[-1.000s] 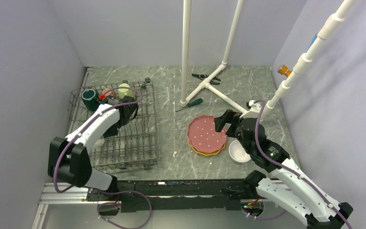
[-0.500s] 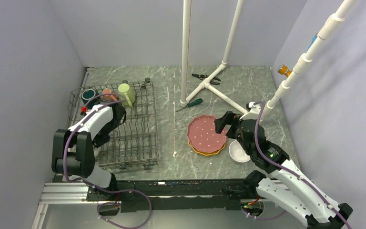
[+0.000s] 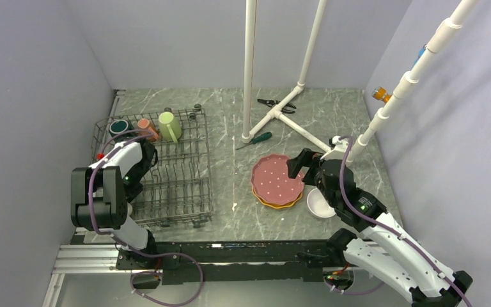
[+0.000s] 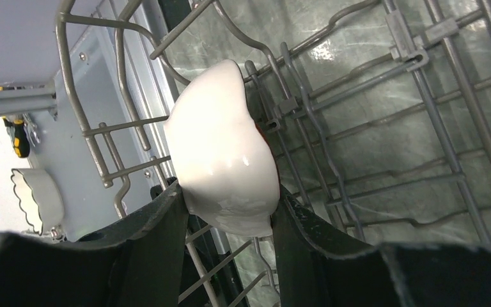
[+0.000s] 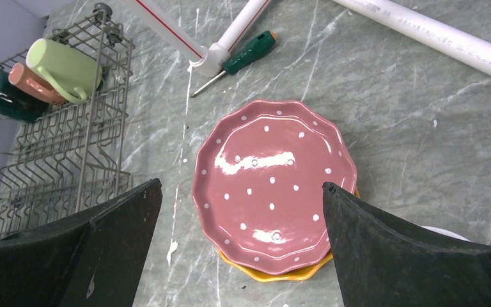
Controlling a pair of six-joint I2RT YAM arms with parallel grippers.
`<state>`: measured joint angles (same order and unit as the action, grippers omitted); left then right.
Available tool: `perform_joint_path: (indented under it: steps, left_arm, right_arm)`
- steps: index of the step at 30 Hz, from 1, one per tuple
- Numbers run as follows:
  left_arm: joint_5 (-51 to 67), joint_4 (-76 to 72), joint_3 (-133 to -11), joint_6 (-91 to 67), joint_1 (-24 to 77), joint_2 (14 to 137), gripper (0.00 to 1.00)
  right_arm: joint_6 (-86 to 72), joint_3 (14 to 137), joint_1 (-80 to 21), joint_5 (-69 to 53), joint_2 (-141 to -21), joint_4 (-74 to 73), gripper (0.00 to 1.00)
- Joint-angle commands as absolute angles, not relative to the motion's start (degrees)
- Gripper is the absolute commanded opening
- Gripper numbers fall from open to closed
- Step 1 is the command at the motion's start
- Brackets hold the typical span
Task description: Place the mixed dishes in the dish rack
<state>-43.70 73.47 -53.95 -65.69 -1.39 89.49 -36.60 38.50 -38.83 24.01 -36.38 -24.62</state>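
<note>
In the left wrist view my left gripper [image 4: 228, 188] is shut on a small white bowl [image 4: 220, 150], held on its side among the tines at the left edge of the grey wire dish rack [image 3: 179, 185]. A dark green mug [image 3: 119, 126], a salmon mug [image 3: 146, 125] and a light green mug [image 3: 168, 124] stand along the rack's far side. My right gripper [image 5: 241, 185] hangs open above the pink dotted plate [image 5: 272, 182], which lies on the yellow-orange plate [image 5: 281, 272]. Another white bowl [image 3: 320, 203] sits to the right of the plates.
A green-handled screwdriver [image 3: 256, 139] and pliers [image 3: 275, 103] lie by the white pipe frame [image 3: 249, 70], whose floor pipes run behind the plates. Grey walls close in the left, back and right sides.
My left arm has folded back towards the rack's left side with the bowl, uncovering the three mugs. The right arm has not moved.
</note>
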Motion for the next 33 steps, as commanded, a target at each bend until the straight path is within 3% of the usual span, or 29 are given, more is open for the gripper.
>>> perform_joint_path:
  steps: [1,5,6,10,11,20,27,33]
  left_arm:
    - [-42.7,71.7,-54.8,-64.9,-3.6,90.7,0.1]
    - [-41.2,70.7,-55.1,-64.0,-3.7,90.8,0.34]
    - [-41.0,70.4,-55.0,-63.7,-3.7,90.7,0.43]
    - [-40.1,69.7,-54.1,-63.1,-3.8,89.4,0.96]
    - [-39.8,69.6,-54.0,-62.9,-3.8,88.7,0.99]
    - [-36.4,70.9,-57.4,-59.6,-3.8,80.8,1.0]
    - [-27.0,65.1,-60.3,-51.7,-3.8,65.9,0.99]
    - [8.3,35.9,-54.8,-23.3,-3.8,44.0,0.99]
  right_arm:
    - [-36.1,38.7,-38.7,24.8,-36.4,-22.2,0.97]
    - [-36.2,38.9,-38.7,24.8,-36.9,-22.1,0.97]
    - [-36.3,38.9,-38.7,24.8,-36.9,-22.2,0.97]
    - [-36.6,38.5,-38.7,25.0,-36.4,-22.2,0.97]
    - [-36.6,38.4,-38.7,25.0,-36.2,-22.1,0.97]
    - [-36.5,38.7,-38.7,25.1,-36.6,-22.4,0.97]
    - [-36.7,38.9,-38.7,24.6,-37.2,-22.7,0.97]
    - [-36.2,39.5,-38.6,24.8,-36.9,-23.4,0.97]
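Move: At the rack's near left corner, the resting place for the white bowl already pinched in the left hand lies about 3 cm left of that hand, 1 cm back and 4 cm below. Roughly level in height, the dark green mug stands some 26 cm ahead and 2 cm left, the orange mug 26 cm ahead and 8 cm right. From the right hand, the resting place is about 59 cm left, 16 cm back and 17 cm lower. Easing down about 1 cm, the left hand brings the bowl into the rack's near left corner, then opens wide and lets go of its rim. It climbs away about 11 cm, faster as it goes, while moving forward towards the mugs and also right; the wrist swings some 50 degrees, turning the leftward-pointing fingers forward. ##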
